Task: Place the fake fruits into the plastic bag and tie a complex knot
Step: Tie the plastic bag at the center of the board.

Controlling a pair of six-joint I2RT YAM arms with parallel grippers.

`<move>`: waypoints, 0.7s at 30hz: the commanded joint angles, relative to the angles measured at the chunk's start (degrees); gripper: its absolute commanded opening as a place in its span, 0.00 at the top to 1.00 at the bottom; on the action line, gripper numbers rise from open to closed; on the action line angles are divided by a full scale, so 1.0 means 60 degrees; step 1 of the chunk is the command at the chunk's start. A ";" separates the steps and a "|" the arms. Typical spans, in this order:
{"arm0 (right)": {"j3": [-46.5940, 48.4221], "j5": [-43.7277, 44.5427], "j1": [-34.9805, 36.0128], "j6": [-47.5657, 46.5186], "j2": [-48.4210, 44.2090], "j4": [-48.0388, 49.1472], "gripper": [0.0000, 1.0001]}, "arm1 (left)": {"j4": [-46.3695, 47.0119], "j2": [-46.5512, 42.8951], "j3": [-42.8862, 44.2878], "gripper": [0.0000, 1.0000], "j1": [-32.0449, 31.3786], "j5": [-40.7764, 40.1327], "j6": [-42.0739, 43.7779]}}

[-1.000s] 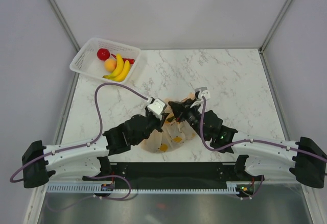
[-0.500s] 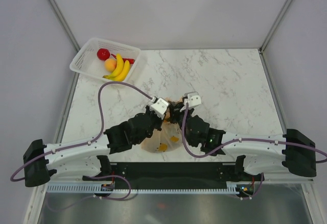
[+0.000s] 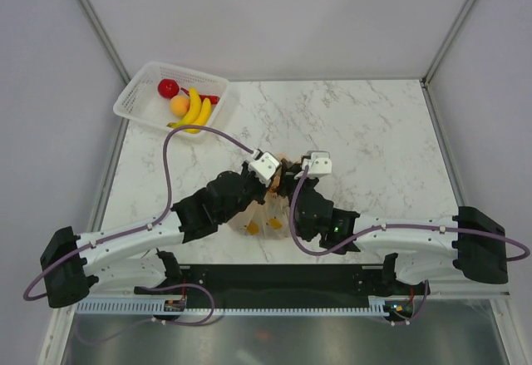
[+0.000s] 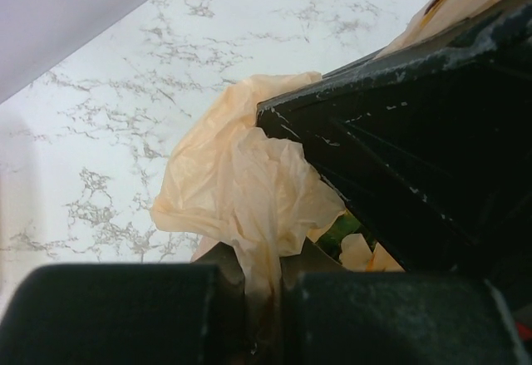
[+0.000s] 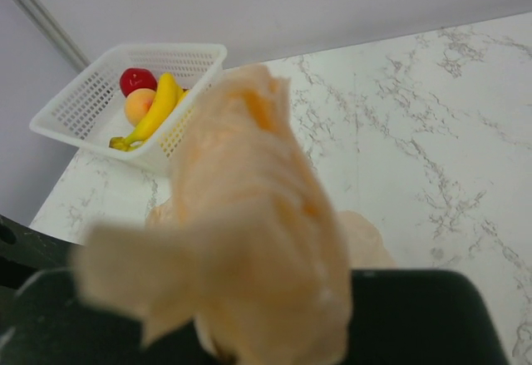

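Note:
The peach plastic bag lies near the table's front edge between my two arms, mostly covered by them. In the left wrist view my left gripper is shut on a bunched strip of the bag, with the right gripper's black body close against it. My right gripper meets the left gripper above the bag and is shut on a wad of bag plastic that fills its view. Fake fruits stay in the basket: red apple, peach, bananas, a red chili. I cannot make out a knot.
The white lattice basket stands at the table's back left corner, also seen in the right wrist view as the basket. Grey walls enclose the marble table on three sides. A purple cable arcs over the left arm.
My right gripper has turned but stayed next to the left one over the bag. The left arm shifted slightly toward the table's back. Both grippers stayed shut.

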 commanded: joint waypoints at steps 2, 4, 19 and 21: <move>-0.0588 0.1613 -0.0179 0.0600 -0.0193 -0.0373 1.00 | 0.0435 0.0326 -0.0452 0.90 0.0275 -0.1286 -0.0142; -0.0794 0.1452 -0.0164 0.0792 -0.0383 -0.0315 1.00 | 0.0860 0.0443 -0.0714 0.85 0.0260 -0.1348 -0.0217; -0.0590 0.0923 -0.0179 0.1451 -0.0648 -0.0709 1.00 | 0.3601 0.1498 -0.1024 0.57 -0.0487 -0.2798 0.0471; -0.0575 0.0879 -0.0164 0.1467 -0.0662 -0.0710 1.00 | 0.3748 0.1600 -0.1009 0.56 -0.0589 -0.2769 0.0369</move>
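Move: The left fingers still hold a strand of the plastic bag; its crumpled end bunches about 3 cm ahead and 2 cm to the right of them, level with them. The fruit-filled bag body sits some 13 cm below the left hand, about 2 cm back and 1 cm to the right. The fruit basket is roughly 30 cm ahead, 28 cm left and 17 cm lower. From the right hand, the crumpled end is about 3 cm left, 1 cm back and 2 cm lower. Open the left gripper to nearly half, letting the pinched bag strand go slack between its fingers, while you lower it about 3 cm, then ease it forward a little and slightly right, turning it a few degrees counter-clockwise. Sink the right gripper with it by about as much and draw it some 2.5 cm to the right, fingers kept shut on its part of the bag. ##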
